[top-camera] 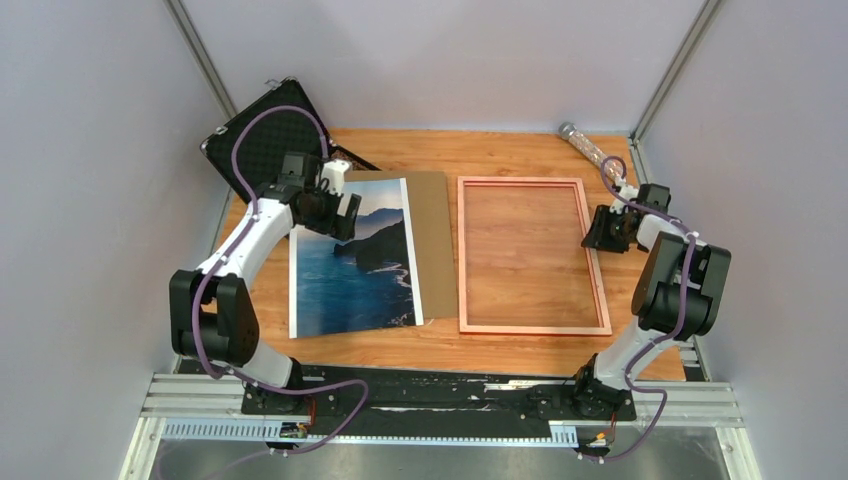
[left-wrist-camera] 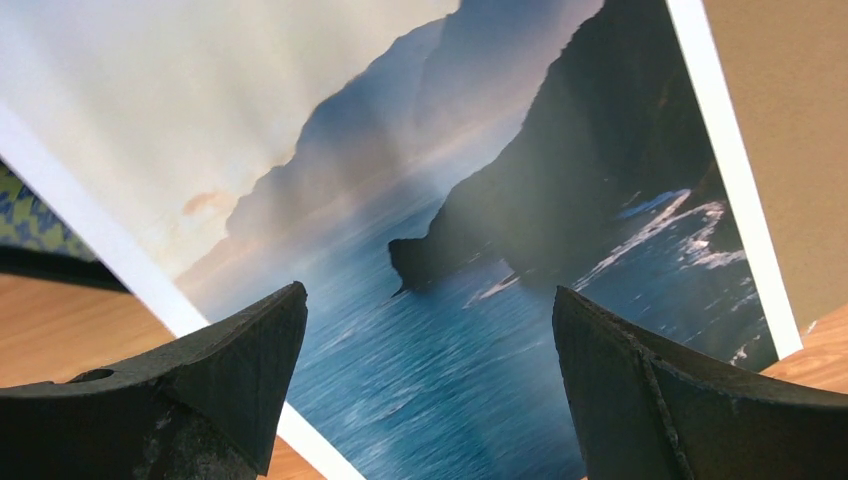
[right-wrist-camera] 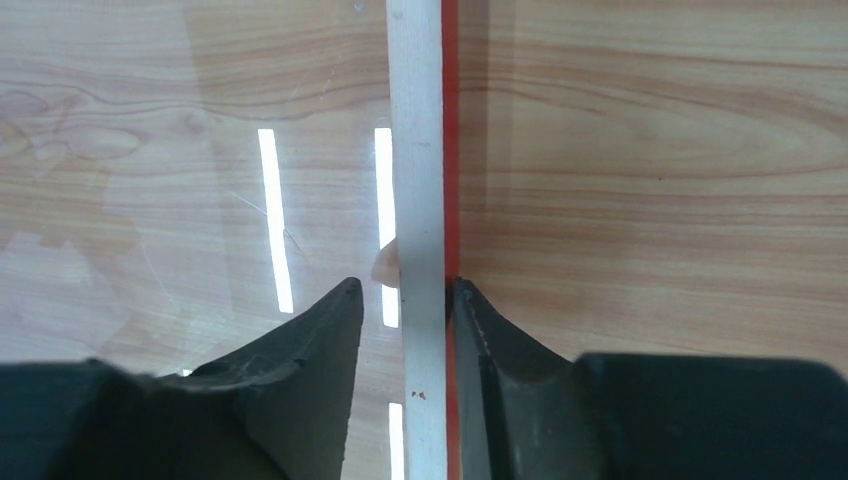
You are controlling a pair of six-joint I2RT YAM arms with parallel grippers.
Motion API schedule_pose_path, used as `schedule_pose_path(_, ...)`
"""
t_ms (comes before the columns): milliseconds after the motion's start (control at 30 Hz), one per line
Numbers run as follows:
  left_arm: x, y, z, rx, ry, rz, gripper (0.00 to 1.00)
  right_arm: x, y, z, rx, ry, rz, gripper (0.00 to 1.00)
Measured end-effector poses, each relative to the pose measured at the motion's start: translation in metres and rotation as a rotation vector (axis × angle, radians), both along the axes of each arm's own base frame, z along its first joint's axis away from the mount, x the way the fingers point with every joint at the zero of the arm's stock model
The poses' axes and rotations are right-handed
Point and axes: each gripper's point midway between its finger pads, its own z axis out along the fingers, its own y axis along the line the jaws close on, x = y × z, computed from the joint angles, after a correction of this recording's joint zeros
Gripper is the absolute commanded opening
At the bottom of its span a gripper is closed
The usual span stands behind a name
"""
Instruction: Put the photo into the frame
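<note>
The photo (top-camera: pixel 350 262) lies face up on the table's left half, showing blue sea, dark cliffs and a white border. My left gripper (top-camera: pixel 340 210) hovers over its far part, open, and in the left wrist view the photo (left-wrist-camera: pixel 450 300) fills the gap of the gripper (left-wrist-camera: pixel 430 330) untouched. The frame (top-camera: pixel 465 260) lies flat to the right, pinkish-copper side up. My right gripper (top-camera: pixel 598 230) sits astride the frame's right rail (right-wrist-camera: pixel 417 150). The right gripper (right-wrist-camera: pixel 405 290) has one finger against the rail's red outer edge and the other standing a little off it, open.
A brown backing board (top-camera: pixel 435 240) lies under the photo's right edge, between photo and frame. A black foam-lined case (top-camera: pixel 265 135) leans open at the back left. A clear tube (top-camera: pixel 585 145) rests at the back right corner. Glass inside the frame (right-wrist-camera: pixel 200 200) reflects ceiling lights.
</note>
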Motion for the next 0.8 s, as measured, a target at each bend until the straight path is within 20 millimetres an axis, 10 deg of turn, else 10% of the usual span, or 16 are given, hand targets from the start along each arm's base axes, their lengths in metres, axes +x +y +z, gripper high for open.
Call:
schedule_pose_path(267,-0.001,0.033,0.007,0.007,-0.018,0.082,1.00,0.001,0.003,0.007,0.015,-0.022,-0.006,0.64)
schedule_pose_path(467,-0.004,0.074,0.004,0.020,0.006,0.179,1.00,0.010,0.017,0.056,-0.013,-0.150,0.034,0.70)
schedule_pose_path(800,-0.025,0.112,-0.008,0.019,0.091,0.247,1.00,0.025,0.173,0.112,0.043,-0.295,0.420,0.70)
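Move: The photo's middle lies some 3 cm right of the left hand, 4 cm nearer the base and 12 cm below; the open case is about 17 cm ahead and 11 cm left, and the bare cardboard strip about 22 cm right and 1 cm back. From the right hand, around the frame's right rail, the photo lies about 58 cm left and 4 cm back; the frame's middle is 15 cm left and 3 cm back. Opening wider around the frame's right rail, the right fingers clear it; the hand rises about 11 cm and swings some 17 cm left over the glass towards the photo, turning counter-clockwise and tipping its fingers farther forward. The left hand, wide open, sweeps about 11 cm left above the photo to its left border, easing back slightly and turning some 15 degrees counter-clockwise. ##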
